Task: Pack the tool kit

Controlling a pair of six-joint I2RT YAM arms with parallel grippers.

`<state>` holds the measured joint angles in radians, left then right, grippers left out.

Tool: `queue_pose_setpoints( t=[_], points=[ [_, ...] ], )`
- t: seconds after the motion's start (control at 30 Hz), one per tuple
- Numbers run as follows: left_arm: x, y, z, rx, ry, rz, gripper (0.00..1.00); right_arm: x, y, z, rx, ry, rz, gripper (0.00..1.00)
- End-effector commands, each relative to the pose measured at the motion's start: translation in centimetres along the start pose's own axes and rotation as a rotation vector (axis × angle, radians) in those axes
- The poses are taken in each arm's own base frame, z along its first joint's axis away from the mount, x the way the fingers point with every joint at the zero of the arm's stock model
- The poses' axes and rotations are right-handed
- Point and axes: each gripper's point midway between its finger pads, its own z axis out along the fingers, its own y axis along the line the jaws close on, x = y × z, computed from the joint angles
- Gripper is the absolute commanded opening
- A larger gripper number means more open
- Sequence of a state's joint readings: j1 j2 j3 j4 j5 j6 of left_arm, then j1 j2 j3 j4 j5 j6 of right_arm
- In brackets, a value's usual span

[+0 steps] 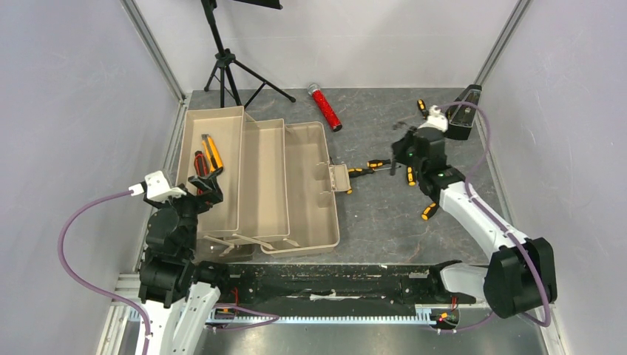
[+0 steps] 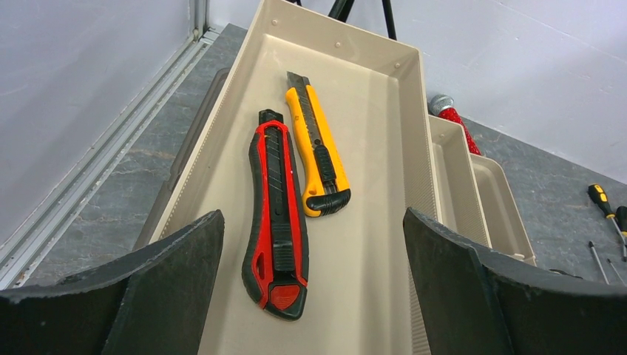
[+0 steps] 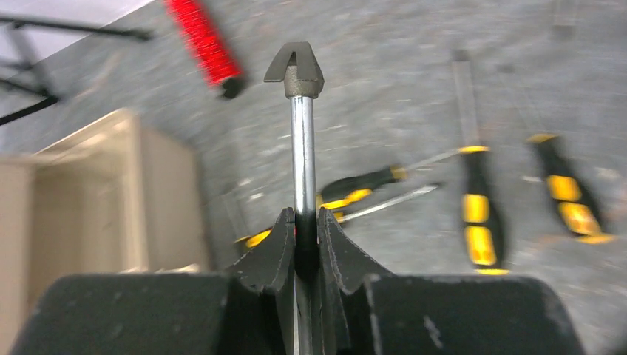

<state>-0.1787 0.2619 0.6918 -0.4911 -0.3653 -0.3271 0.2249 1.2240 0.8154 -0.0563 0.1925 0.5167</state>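
Observation:
The tan tool kit box (image 1: pixel 312 207) lies open with its fold-out trays spread to the left. A red utility knife (image 2: pixel 275 214) and an orange utility knife (image 2: pixel 316 151) lie in the far-left tray (image 2: pixel 373 133). My left gripper (image 2: pixel 312 216) hovers open over that tray's near end, holding nothing. My right gripper (image 3: pixel 303 216) is shut on the steel shaft of the small hammer (image 3: pixel 302 140), its dark head pointing away, lifted above the table right of the box (image 1: pixel 409 150). Black-orange screwdrivers (image 3: pixel 479 214) lie scattered below it.
More screwdrivers (image 1: pixel 377 164) lie between the box and the right arm, one (image 1: pixel 429 211) nearer the front. A red glittery cylinder (image 1: pixel 325 107) lies at the back, a black metronome (image 1: pixel 462 111) in the back right corner, a tripod (image 1: pixel 225 66) behind the box.

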Motion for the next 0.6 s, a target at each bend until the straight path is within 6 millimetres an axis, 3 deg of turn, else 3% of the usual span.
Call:
queue_pose_setpoints(
  t=[0.0, 0.3, 0.4, 0.57],
  points=[
    [-0.7, 0.3, 0.3, -0.014, -0.031, 0.031, 0.95, -2.0, 10.7, -3.0, -0.330, -0.067, 0.057, 0.00],
    [-0.7, 0.7, 0.2, -0.033, -0.038, 0.026, 0.95, 3.5, 28.3, -9.3, -0.778, 0.087, 0.085, 0.00],
    [-1.1, 1.1, -0.1, -0.046, -0.066, 0.017, 0.95, 5.7, 32.3, -10.8, -0.824, 0.132, 0.112, 0.00],
    [-1.5, 1.4, -0.5, -0.052, -0.101, 0.003, 0.95, 10.1, 36.4, -11.1, -0.780, 0.209, 0.128, 0.00]
  ],
)
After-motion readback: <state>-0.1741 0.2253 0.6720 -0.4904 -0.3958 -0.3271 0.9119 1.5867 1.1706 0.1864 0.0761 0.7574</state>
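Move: The right hand already holds the hammer, well above the screwdrivers. The middle tray lies about 42 cm to its left, 10 cm back and 7 cm lower. The open bin is nearer, some 27 cm left, 12 cm back and 13 cm below, while the left tray with the knives is about 57 cm left and 8 cm back, some 3 cm lower. From the left hand, the middle tray is roughly 13 cm right, 6 cm ahead and 17 cm down. The right hand sweeps the held hammer about 35 cm left towards the middle tray, turning counter-clockwise some 40 degrees. ##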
